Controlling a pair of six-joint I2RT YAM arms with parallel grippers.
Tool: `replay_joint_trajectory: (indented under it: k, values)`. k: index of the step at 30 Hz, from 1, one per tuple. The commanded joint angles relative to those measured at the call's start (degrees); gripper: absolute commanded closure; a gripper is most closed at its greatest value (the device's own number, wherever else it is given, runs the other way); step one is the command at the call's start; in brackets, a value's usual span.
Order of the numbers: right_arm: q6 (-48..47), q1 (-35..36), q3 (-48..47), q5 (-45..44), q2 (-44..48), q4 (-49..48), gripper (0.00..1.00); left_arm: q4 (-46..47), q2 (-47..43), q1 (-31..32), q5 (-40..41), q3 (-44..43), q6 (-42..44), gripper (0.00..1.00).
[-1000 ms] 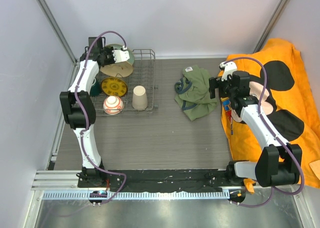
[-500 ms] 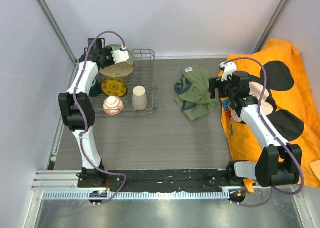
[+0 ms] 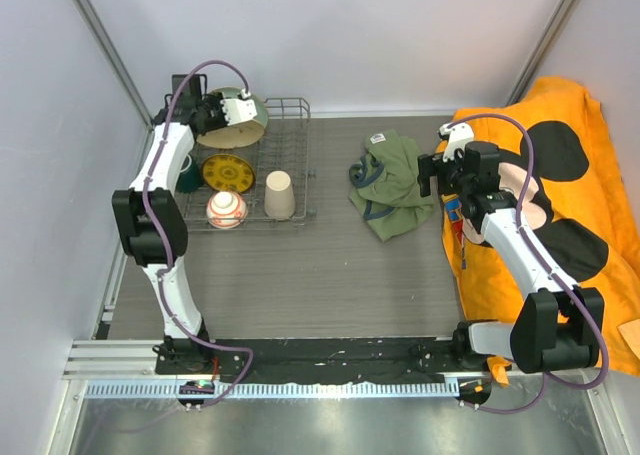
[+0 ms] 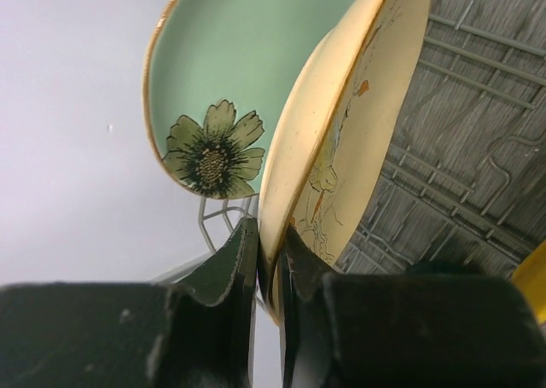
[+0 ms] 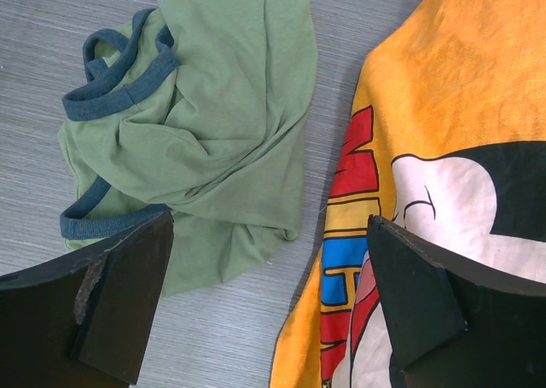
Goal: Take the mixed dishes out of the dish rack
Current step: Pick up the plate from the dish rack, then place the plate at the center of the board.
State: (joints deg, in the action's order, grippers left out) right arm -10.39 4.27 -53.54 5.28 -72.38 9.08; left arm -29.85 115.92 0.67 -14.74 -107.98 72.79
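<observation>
My left gripper [image 3: 207, 112] [image 4: 269, 247] is shut on the rim of the cream floral plate [image 3: 238, 130] [image 4: 358, 115], at the far left end of the dish rack [image 3: 296, 165] [image 4: 461, 175]. The pale green plate [image 4: 230, 55], with a painted flower, stands right behind it. Further forward in the rack are the small yellow patterned plate [image 3: 228, 172], the red-and-white bowl [image 3: 227, 209] and the upside-down beige cup [image 3: 279, 195]. The dark green mug [image 3: 188, 178] is mostly hidden by my left arm. My right gripper [image 3: 430, 175] [image 5: 269, 303] hangs open and empty, far from the rack.
An olive-green garment [image 3: 390, 190] [image 5: 213, 124] lies crumpled mid-table, just left of my right gripper. An orange cartoon towel [image 3: 560, 205] [image 5: 444, 107] covers the right side. White walls close in the back and left, close to the rack.
The left gripper has tightened on the cream plate's rim and raised it slightly toward the back wall. The right arm has not moved.
</observation>
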Motion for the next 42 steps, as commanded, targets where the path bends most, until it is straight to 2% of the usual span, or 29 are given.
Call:
replay_joint_trajectory:
  k: [1, 11, 20, 21, 28, 32, 37, 42]
  values:
    - [-0.2, -0.1, -1.7, 0.8, 1.9, -1.1, 0.00, 10.2, -8.9, -0.1, -3.1, -1.4, 1.7, 1.00]
    - [-0.2, -0.1, -1.8, 1.2, 1.4, -0.8, 0.00, 9.9, -13.7, -0.2, -3.4, -1.4, -4.1, 1.00]
    - [0.2, -0.1, -1.7, 1.7, 2.3, -0.7, 0.01, 6.3, -23.1, -0.1, -4.5, -0.6, -23.3, 1.00]
    - [0.3, -0.1, -1.7, 1.6, 2.2, -0.7, 0.01, 5.9, -25.2, -0.1, -4.6, -0.3, -27.9, 1.00]
    - [0.5, -0.2, -1.7, 2.1, 2.9, -0.6, 0.00, -1.8, -36.3, -0.1, -5.8, 4.2, -42.5, 1.00]
    - [0.7, -0.2, -1.7, 2.6, 3.4, -0.6, 0.01, -5.7, -42.2, -0.1, -5.5, 7.6, -47.6, 1.00]
    - [1.0, -0.2, -1.6, 3.2, 3.8, -0.5, 0.00, -20.2, -46.8, -0.2, -5.9, 8.5, -51.9, 1.00]
    - [1.2, -0.2, -1.4, 3.9, 3.7, -0.6, 0.00, -24.4, -55.8, -0.2, -10.2, 15.9, -54.9, 1.00]
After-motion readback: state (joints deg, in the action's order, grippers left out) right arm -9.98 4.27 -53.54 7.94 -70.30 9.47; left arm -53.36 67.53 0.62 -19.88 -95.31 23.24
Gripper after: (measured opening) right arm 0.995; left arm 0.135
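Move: The left fingers already pinch the cream plate by its left rim in the rack, its middle about 7 cm to their right, level fore and aft, and 3 cm below. From this hand, the green plate stands some 5 cm ahead and 6 right, the yellow plate 11 back and 4 right, and the striped bowl 19 back and 4 right, all lower. From the right hand, the cream plate's middle lies roughly 15 cm ahead and 46 left. Keep the left gripper shut on the plate's rim and lift it almost straight up out of the rack, then, still climbing to about 20 cm, sweep it back towards the robot over the yellow plate and striped bowl, some 27 cm in all, speeding up and sinking slightly at the end. Meanwhile roll the hand about 45 degrees, left side down, turning a little counter-clockwise. ##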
